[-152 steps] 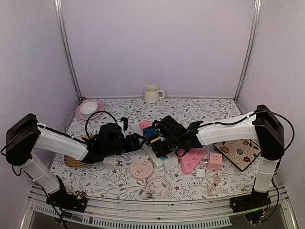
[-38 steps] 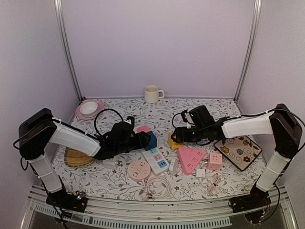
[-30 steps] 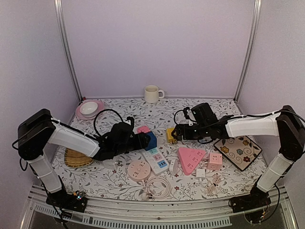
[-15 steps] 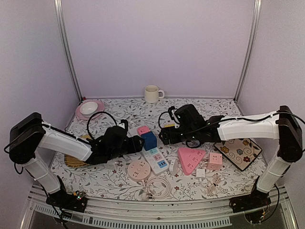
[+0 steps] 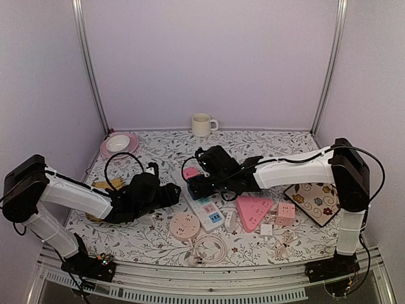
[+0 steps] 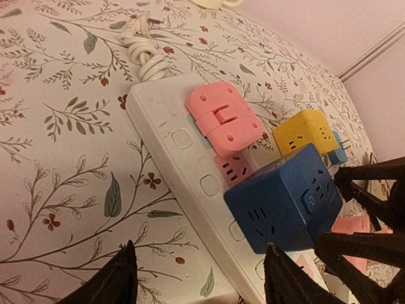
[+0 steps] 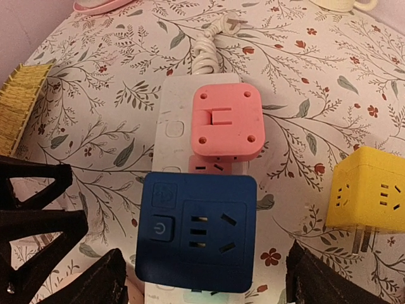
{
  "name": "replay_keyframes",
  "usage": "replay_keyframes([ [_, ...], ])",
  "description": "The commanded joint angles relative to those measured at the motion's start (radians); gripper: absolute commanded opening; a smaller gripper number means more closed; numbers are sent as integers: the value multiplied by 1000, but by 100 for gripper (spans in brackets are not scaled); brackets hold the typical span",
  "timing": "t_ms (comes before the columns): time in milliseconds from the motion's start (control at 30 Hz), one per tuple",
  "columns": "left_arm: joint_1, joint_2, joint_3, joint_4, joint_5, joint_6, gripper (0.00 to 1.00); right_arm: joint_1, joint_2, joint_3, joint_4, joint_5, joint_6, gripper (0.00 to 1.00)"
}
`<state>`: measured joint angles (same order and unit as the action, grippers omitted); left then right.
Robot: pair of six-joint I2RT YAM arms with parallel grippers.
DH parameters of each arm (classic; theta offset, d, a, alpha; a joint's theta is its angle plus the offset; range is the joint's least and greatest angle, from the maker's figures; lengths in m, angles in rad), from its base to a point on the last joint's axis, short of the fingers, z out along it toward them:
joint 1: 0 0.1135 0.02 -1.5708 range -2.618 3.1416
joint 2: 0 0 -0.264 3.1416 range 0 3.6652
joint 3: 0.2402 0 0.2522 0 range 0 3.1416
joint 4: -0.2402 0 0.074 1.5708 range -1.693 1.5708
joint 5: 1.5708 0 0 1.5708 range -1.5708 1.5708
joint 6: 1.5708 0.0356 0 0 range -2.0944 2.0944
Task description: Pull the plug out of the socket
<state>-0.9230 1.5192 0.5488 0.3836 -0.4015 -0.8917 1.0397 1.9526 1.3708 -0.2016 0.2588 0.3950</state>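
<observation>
A white power strip [image 6: 180, 161] [image 7: 172, 107] [image 5: 205, 212] lies on the floral table. A blue cube plug [image 7: 196, 234] [image 6: 285, 206] sits plugged into it, just in front of a flat pink plug [image 7: 226, 121] [image 6: 223, 118] [image 5: 190, 171]. My right gripper [image 7: 205, 272] [image 5: 192, 185] hovers open over the blue cube, one finger on each side, neither touching it. The left gripper [image 6: 199, 272] [image 5: 172, 193] is open too, low over the strip's edge next to the blue cube and holding nothing. A yellow cube plug [image 7: 367, 190] [image 6: 307, 130] lies loose on the table beside the strip.
Near the front are a round pink socket [image 5: 186, 225], a white coiled cable [image 5: 209, 247], a pink triangular socket [image 5: 253, 211] and a pink cube [image 5: 285, 214]. A patterned pad [image 5: 319, 201] is at the right, a mug [image 5: 202, 125] at the back, a pink plate [image 5: 118, 145] back left.
My right gripper has swung left, away from the yellow cube, to sit over the blue cube. The left gripper has drawn back a little to the left of the cube.
</observation>
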Motion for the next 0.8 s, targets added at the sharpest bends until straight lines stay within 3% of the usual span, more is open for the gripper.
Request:
replay_keyframes([
  [0, -17, -28, -20, 6, -32, -10, 68, 6, 63, 74, -35, 33, -32, 89],
  [200, -16, -38, -28, 5, -37, -10, 68, 10, 114, 124, -61, 34, -36, 83],
  [533, -16, -47, -32, 16, -34, -2, 68, 19, 117, 128, -80, 35, -40, 53],
  [767, -15, -32, -21, 28, -13, 7, 68, 44, 62, 85, -84, 42, -29, 44],
])
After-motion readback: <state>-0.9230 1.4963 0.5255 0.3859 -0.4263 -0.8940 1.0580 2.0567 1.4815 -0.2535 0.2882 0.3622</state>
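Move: The blue plug, standing in the white strip, is almost within the right hand's open fingers: its middle is about 2 cm left, 1 cm ahead and 3 cm below. The pink plug on the same strip lies some 6 cm ahead, 5 cm left and 4 cm down from the hand; the yellow plug lies roughly 10 cm right, 4 cm ahead and 6 cm down. For the left hand, the blue plug is about 7 cm right, 3 cm ahead and slightly below. The right fingers close on two opposite sides of the blue plug and grip it, after the hand has eased left and down over it, about 2 cm each way. A forward nudge of about 1 cm early on is mostly taken back as the grip closes; the wrist hardly turns, and the hand then stays at the plug without lifting. ##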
